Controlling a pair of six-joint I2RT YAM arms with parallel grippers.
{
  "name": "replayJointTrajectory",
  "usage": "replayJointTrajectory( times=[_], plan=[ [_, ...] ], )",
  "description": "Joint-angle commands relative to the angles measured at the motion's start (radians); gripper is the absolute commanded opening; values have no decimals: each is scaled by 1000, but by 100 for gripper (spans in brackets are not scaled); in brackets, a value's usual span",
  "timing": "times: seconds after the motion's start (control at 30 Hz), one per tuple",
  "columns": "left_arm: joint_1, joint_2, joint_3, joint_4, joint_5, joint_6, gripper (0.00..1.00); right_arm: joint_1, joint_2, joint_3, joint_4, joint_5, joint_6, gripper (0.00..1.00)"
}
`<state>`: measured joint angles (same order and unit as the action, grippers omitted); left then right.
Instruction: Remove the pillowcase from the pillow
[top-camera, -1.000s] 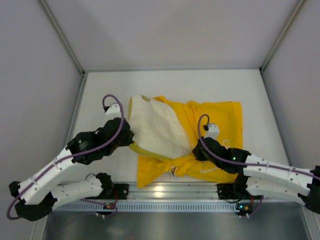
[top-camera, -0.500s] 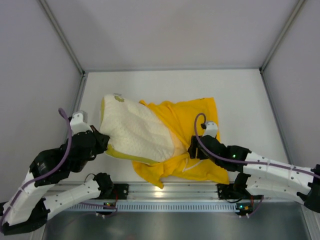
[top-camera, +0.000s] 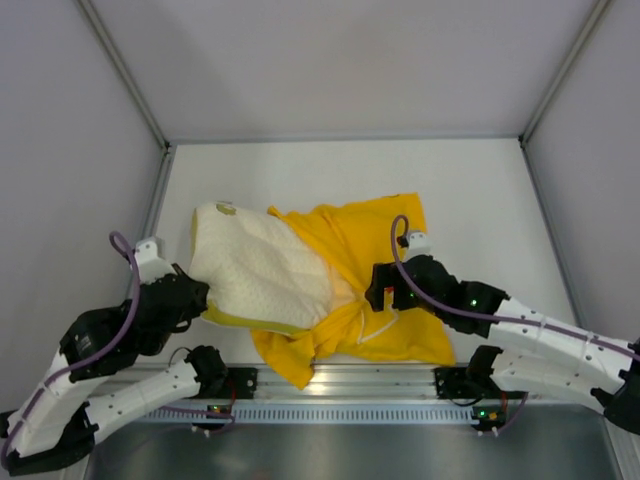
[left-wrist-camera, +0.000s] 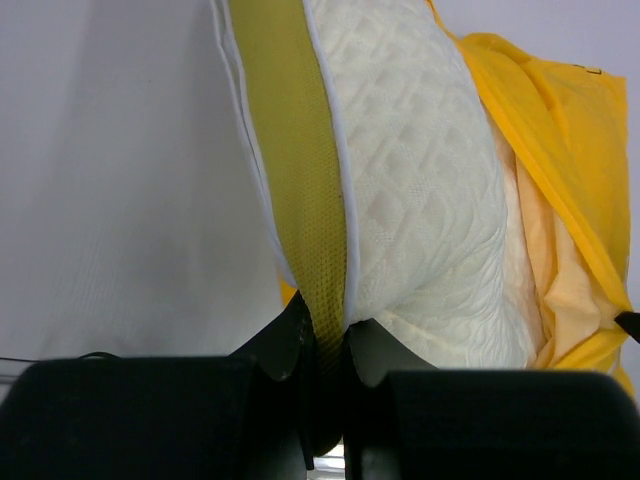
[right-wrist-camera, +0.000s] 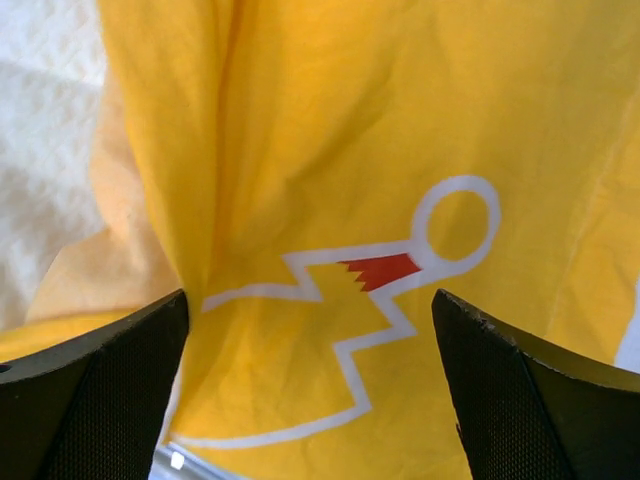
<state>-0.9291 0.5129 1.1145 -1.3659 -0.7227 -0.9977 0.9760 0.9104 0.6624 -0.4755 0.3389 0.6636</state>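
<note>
The cream quilted pillow (top-camera: 258, 272) lies left of centre, most of it out of the bright yellow pillowcase (top-camera: 375, 250), which is bunched over its right end. My left gripper (top-camera: 197, 300) is shut on the pillow's near-left edge; in the left wrist view the jaws (left-wrist-camera: 325, 335) pinch the yellowish mesh edge band of the pillow (left-wrist-camera: 420, 200), with the pillowcase (left-wrist-camera: 560, 130) behind. My right gripper (top-camera: 385, 292) hovers over the case's near part. In the right wrist view it (right-wrist-camera: 310, 390) stands open above the printed pillowcase (right-wrist-camera: 300, 150), nothing between its fingers (right-wrist-camera: 540, 400).
A metal rail (top-camera: 400, 380) runs along the table's near edge, close under the case's lower folds. Grey walls (top-camera: 60, 200) enclose the white table (top-camera: 490, 190) on the left, right and back.
My left arm has dragged the pillow left and toward the near edge, drawing more of it out. The right gripper has gone from shut on the pillowcase to open, letting it go.
</note>
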Motion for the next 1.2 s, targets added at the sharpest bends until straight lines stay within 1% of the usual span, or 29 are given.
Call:
replayJointTrajectory(
  times=[0.0, 0.03, 0.1, 0.13, 0.2, 0.23, 0.33, 0.43, 0.5, 0.6, 0.63, 0.7, 0.73, 0.77, 0.8, 0.83, 0.87, 0.9, 0.93, 0.97, 1.0, 1.1, 1.17],
  plan=[
    [6, 2, 11, 20, -54, 8, 0, -10, -62, 19, 116, -210, -96, 99],
    [6, 6, 11, 43, -50, 17, 0, -10, -114, 7, 153, -318, -102, 99],
    [6, 19, 19, 54, -60, 22, 0, -8, -177, -12, 202, -360, -93, 99],
    [6, 25, 25, 56, -69, 24, 0, -8, -226, -11, 181, -275, -60, 99],
    [6, 45, 48, 54, -95, 24, 0, -10, -245, 28, 74, -136, -15, 99],
    [6, 52, 57, 47, -104, 19, 0, -14, -234, 42, -52, -9, 13, 99],
    [6, 78, 87, 31, -152, -8, 0, -37, -151, 63, -213, 127, 86, 100],
    [6, 104, 93, 16, -155, -35, 0, -100, -67, 29, -224, 115, 120, 99],
    [6, 108, 70, 60, -138, -18, 0, -135, -32, 14, -201, 114, 123, 100],
    [6, 110, 48, 89, -107, -6, 0, -149, 30, -21, -141, 68, 102, 99],
    [6, 110, 39, 97, -101, -2, 0, -149, 36, -33, -117, 17, 93, 99],
    [6, 96, 28, 123, -74, 7, 0, -151, 50, -82, 6, -59, 77, 99],
    [6, 90, 15, 132, -61, 8, 0, -149, 71, -98, 61, -148, 65, 99],
    [6, 73, 5, 146, -29, 13, 0, -149, 87, -113, 125, -190, 56, 99],
    [6, 64, -4, 162, -12, 16, 0, -149, 113, -133, 270, -236, 45, 100],
    [7, 53, -25, 189, 2, 16, 0, -151, 192, -124, 329, -311, 12, 100],
    [6, 32, -36, 203, 15, 16, 0, -151, 246, -98, 362, -336, -11, 99],
    [6, 23, -47, 217, 41, 16, 0, -151, 313, -4, 370, -386, -34, 99],
    [6, 13, -64, 237, 54, 16, 0, -148, 440, 46, 371, -446, -79, 99],
    [6, 3, -68, 241, 61, 16, 0, -149, 493, 96, 373, -468, -94, 99],
    [6, 1, -70, 241, 72, 11, 0, -149, 580, 183, 376, -481, -105, 100],
    [6, -10, -71, 238, 86, 11, 0, -154, 677, 314, 374, -468, -148, 100],
    [7, -19, -77, 240, 97, 11, 0, -164, 699, 365, 370, -465, -191, 99]
  ],
)
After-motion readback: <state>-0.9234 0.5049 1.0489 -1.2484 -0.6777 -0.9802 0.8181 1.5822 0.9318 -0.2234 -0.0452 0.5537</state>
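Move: The red mark printed on the pillowcase lies almost under the right hand, about 1 cm ahead, 1 cm right and 7 cm below. The pillowcase's bunched mouth is some 8 cm to that hand's left, level and about 5 cm below; the white pillow's middle is roughly 25 cm left, 3 cm ahead. From the left hand, which grips the pillow's end, the mark lies about 34 cm right, 2 cm back and 20 cm below. Staying open, the right hand rises, sinks rightward, then pushes the pillowcase about 15 cm left; left keeps pinching pillow. ##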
